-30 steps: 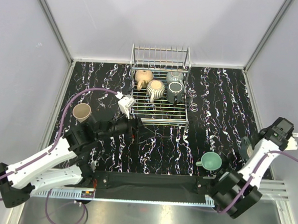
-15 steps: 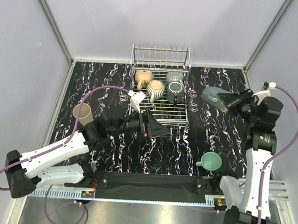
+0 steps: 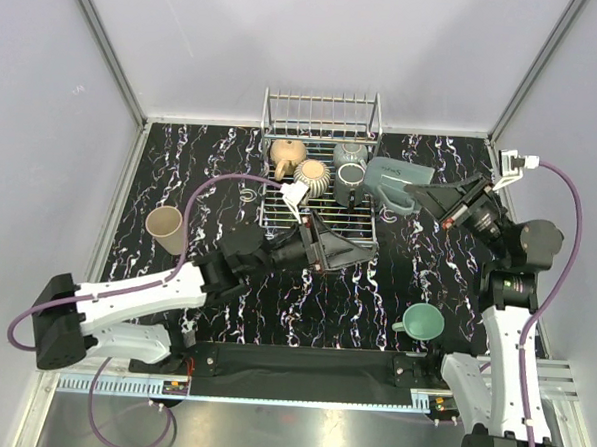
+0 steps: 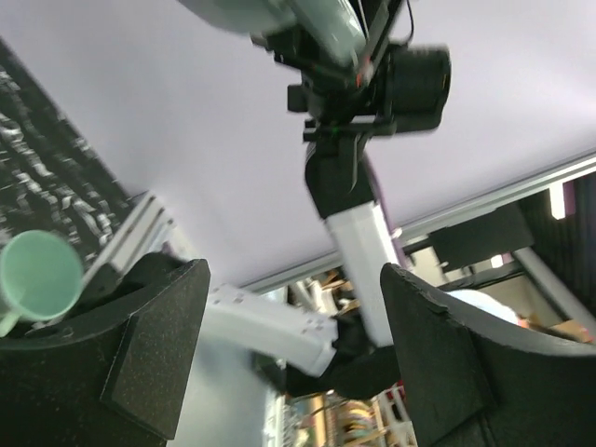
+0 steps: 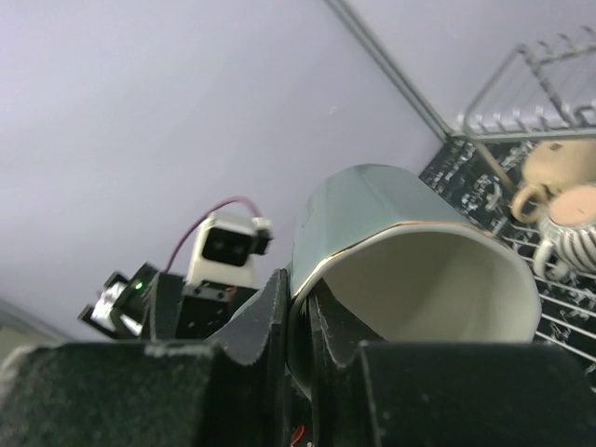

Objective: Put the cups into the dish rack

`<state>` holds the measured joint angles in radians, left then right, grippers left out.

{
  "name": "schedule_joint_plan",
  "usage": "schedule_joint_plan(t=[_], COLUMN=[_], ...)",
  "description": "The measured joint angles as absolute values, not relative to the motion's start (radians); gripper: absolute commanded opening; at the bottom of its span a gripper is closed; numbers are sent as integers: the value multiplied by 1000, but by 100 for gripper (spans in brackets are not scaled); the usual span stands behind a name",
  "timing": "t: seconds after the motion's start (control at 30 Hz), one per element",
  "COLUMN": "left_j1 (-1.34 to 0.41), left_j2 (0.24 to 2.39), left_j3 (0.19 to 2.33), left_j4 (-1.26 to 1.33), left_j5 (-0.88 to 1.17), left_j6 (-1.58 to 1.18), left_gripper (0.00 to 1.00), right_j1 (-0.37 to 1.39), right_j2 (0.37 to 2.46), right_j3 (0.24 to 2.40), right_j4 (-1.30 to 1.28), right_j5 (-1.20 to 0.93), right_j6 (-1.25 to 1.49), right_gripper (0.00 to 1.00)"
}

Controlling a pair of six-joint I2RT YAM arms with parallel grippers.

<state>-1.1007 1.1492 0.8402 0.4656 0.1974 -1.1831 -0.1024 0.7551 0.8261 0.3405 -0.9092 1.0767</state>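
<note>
The silver wire dish rack [image 3: 317, 216] stands at the back middle and holds a tan mug [image 3: 287, 155], a striped beige cup [image 3: 311, 180], a grey-green cup [image 3: 350, 152] and a dark grey mug [image 3: 351, 179]. My right gripper [image 3: 427, 198] is shut on the rim of a pale grey-green mug [image 3: 389, 179] and holds it in the air at the rack's right side; the mug [image 5: 410, 270] fills the right wrist view, its rim between the jaws of my right gripper [image 5: 300, 312]. My left gripper [image 3: 355, 251] is open and empty at the rack's front edge. A tan cup [image 3: 164, 223] and a teal cup [image 3: 423, 320] stand on the table.
The table is black marble-patterned, with white walls on three sides. The left wrist view looks up at the right arm [image 4: 358, 214] and the teal cup [image 4: 37, 275]. The right wrist view shows the rack [image 5: 549, 84] and the left arm's camera [image 5: 223, 244].
My right arm has swung left and carried the pale mug up to the rack's right side. My left arm has reached further right along the rack's front, still open.
</note>
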Motion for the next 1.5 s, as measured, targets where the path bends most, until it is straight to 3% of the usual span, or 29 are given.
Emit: schedule_joint_plan(t=[0.37,0.73,0.9,1.03,1.13,1.17,1.27,1.33,1.4,1.47,1.5], left_j1=[-1147,-1166,-1171,-1172,-1175,-1176,-1176,-1176,-1176,-1178,-1179], left_j2=[1346,1377,1392,1413,1427,1430,1437,1438,1437,1428,1416], left_j3=[867,891,905,925,937,938,938,938,933,919,907], left_j4=[819,905,876,857,856,859,862,855,854,849,824], left_j5=[97,29,15,11,14,7,6,3,2,-14,-25], left_j6=[-1349,-1420,-1438,-1454,-1477,-1486,-1504,-1503,-1494,-1454,-1428], left_gripper=[77,63,52,36,16,1,0,0,0,0,0], right_j1=[-79,-78,-78,-80,-83,-83,-83,-82,-77,-66,-59], right_j2=[654,589,579,579,578,577,572,558,544,536,535], right_j3=[748,709,695,691,692,693,703,714,729,747,757], right_j4=[612,690,710,691,667,647,591,517,439,345,295], right_j5=[-1048,-1087,-1087,-1090,-1093,-1095,-1094,-1086,-1079,-1075,-1074], right_j6=[1150,1127,1085,1025,952,934,868,818,765,721,697], right_gripper=[0,0,0,0,0,0,0,7,44,74,80])
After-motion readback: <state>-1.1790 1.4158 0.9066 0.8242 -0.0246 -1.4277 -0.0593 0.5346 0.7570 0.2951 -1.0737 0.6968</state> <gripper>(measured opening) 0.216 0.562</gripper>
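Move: The left gripper is open and pointing right. The grey-green mug, pinched by its rim in the right gripper, lies about 14 cm ahead of the left hand, 7 cm to its right and 6 cm higher. From the left hand, the dark mug in the rack is some 21 cm ahead, about level sideways and 22 cm below; the green cup is about 22 cm right, 5 cm back and 32 cm down. From the right hand, the left gripper lies about 12 cm back, 13 cm left and 6 cm lower. Draw the right gripper back about 8 cm, tilting its fingers up some 25 degrees, to bring the mug's handle to the left gripper, then ease slightly forward. Bring the left gripper right about 5 cm, rising and tipping its fingers up, and pinch the handle; then open the right fingers off the rim while the left sinks a little. ##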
